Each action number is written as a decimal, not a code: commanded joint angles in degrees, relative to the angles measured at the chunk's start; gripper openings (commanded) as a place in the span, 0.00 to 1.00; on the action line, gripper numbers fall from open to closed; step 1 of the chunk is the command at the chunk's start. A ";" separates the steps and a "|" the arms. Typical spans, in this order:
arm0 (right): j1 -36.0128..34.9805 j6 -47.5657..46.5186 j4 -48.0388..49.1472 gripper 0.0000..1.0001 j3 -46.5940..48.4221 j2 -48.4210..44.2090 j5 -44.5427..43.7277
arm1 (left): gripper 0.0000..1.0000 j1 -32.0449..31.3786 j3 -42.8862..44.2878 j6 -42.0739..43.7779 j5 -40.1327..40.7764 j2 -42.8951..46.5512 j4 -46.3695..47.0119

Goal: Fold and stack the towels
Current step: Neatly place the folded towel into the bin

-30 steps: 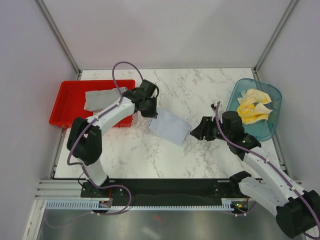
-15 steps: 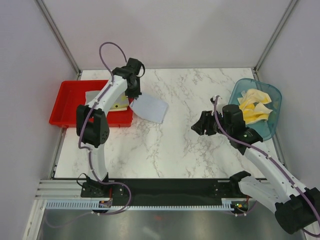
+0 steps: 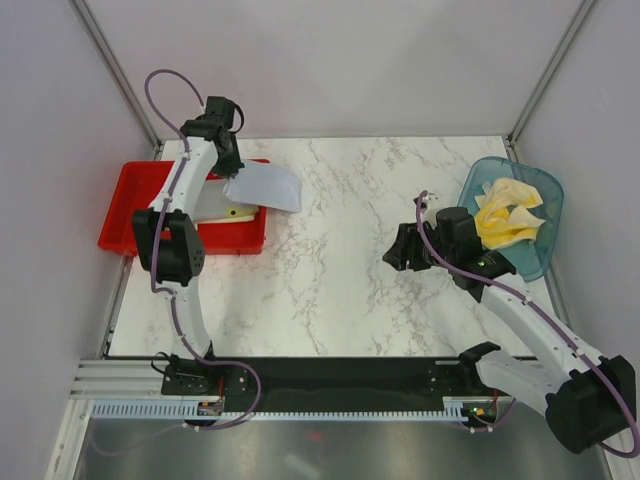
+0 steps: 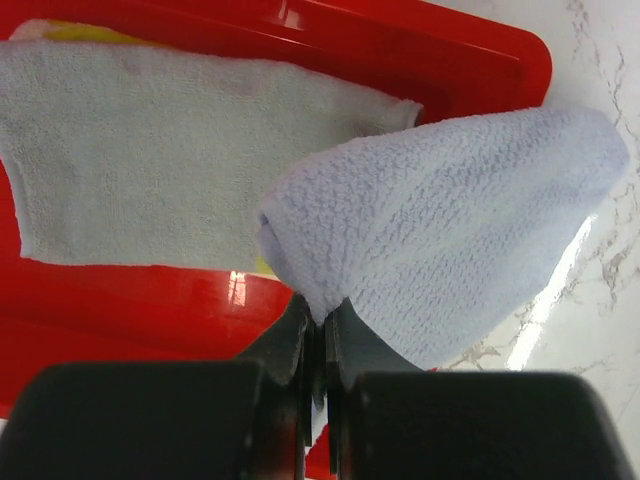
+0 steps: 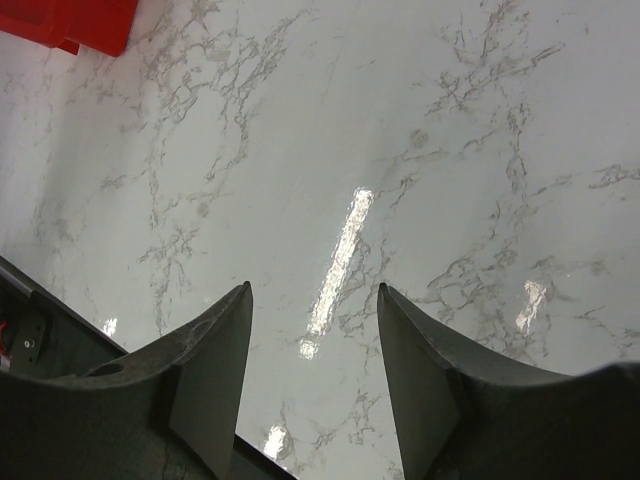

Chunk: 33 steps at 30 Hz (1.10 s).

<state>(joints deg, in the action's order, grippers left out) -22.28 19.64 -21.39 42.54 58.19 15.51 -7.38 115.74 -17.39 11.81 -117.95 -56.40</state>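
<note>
My left gripper is shut on a folded pale lilac-white towel, which hangs in the air over the right end of the red tray. A light grey towel lies flat in that tray, with a bit of yellow towel showing under it. Several pale yellow towels are heaped in the teal basket at the right. My right gripper hovers open above bare marble left of the basket, holding nothing.
The red tray's rim runs just under the held towel. White walls with metal corner posts enclose the marble table. A black rail crosses the near edge.
My left arm has carried the folded towel from the middle of the table up and left to above the red tray. The right gripper has barely shifted.
</note>
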 commanded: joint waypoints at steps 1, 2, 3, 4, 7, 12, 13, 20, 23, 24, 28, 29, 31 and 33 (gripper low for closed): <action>0.13 -1.09 1.79 0.61 1.84 0.69 -1.44 | 0.02 2.01 3.87 2.53 0.32 -1.23 1.47; 0.13 -1.18 1.87 0.61 1.93 0.87 -1.62 | 0.02 2.45 4.05 2.62 -0.12 -1.49 1.47; 0.13 -1.18 1.88 0.61 1.93 1.13 -1.79 | 0.02 3.41 4.57 2.80 -0.39 -1.84 1.56; 0.13 -1.27 1.96 0.61 2.02 1.31 -1.97 | 0.02 3.77 4.75 2.97 -0.65 -1.93 1.56; 0.22 -1.36 2.05 0.61 2.28 1.92 -2.41 | 0.02 5.35 4.93 3.41 -1.44 -1.76 1.65; 0.13 -1.53 2.05 0.61 2.72 2.89 -2.76 | 0.02 7.20 4.58 4.47 -0.04 -0.70 1.91; 0.13 -1.53 2.05 0.61 2.81 2.89 -2.94 | 0.02 8.85 4.40 4.64 -0.04 -0.61 2.08; 0.13 -1.62 2.05 0.62 2.98 3.07 -3.64 | 0.02 13.26 0.90 6.14 -1.79 -0.70 4.37; 0.13 -1.62 2.05 0.61 2.98 3.15 -3.82 | 0.02 13.70 -2.17 6.67 -1.10 -0.70 7.70; 0.13 -1.71 1.96 0.61 3.07 3.50 -3.82 | 0.02 14.05 -2.80 7.10 -1.18 -1.22 8.49; 0.13 -1.80 2.14 0.61 2.98 3.68 -3.82 | 0.06 15.90 -4.21 8.33 -2.41 -5.26 11.05; 0.13 -1.80 2.05 0.61 2.90 3.85 -3.82 | 0.19 16.08 -3.60 8.77 -1.45 -6.66 11.14; 0.13 -1.97 2.14 0.61 2.72 4.03 -3.82 | 0.44 16.08 -2.72 9.04 1.27 -9.21 10.70; 0.22 -1.97 2.05 0.62 2.72 4.29 -4.08 | 0.47 15.99 -1.75 8.52 4.43 -9.23 10.26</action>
<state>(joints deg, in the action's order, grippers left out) -22.26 18.59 -20.60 43.33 62.02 12.49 8.34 112.14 -10.92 11.75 -125.67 -47.22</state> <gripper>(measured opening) 0.614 0.453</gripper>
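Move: Just left of the red bin's right wall, the left hand holds the folded lavender towel, whose middle hangs some 11 cm to its right. The grey towel stack it is bound for has its middle about 8 cm to the left, roughly level fore-and-aft and some 11 cm below; the bin's right wall stands about 8 cm to the right, some 9 cm below. For the idle right hand, the stack lies about 50 cm left and 25 cm ahead. Carrying the pinched towel edge left across the stack, the left hand travels some 14 cm, nearly level at first, turning about 10 degrees counter-clockwise and drawing the towel over the bin's right wall. Near the end it sinks about 7 cm beside the stack's left end while still easing left, and its fingers open to nearly half. ##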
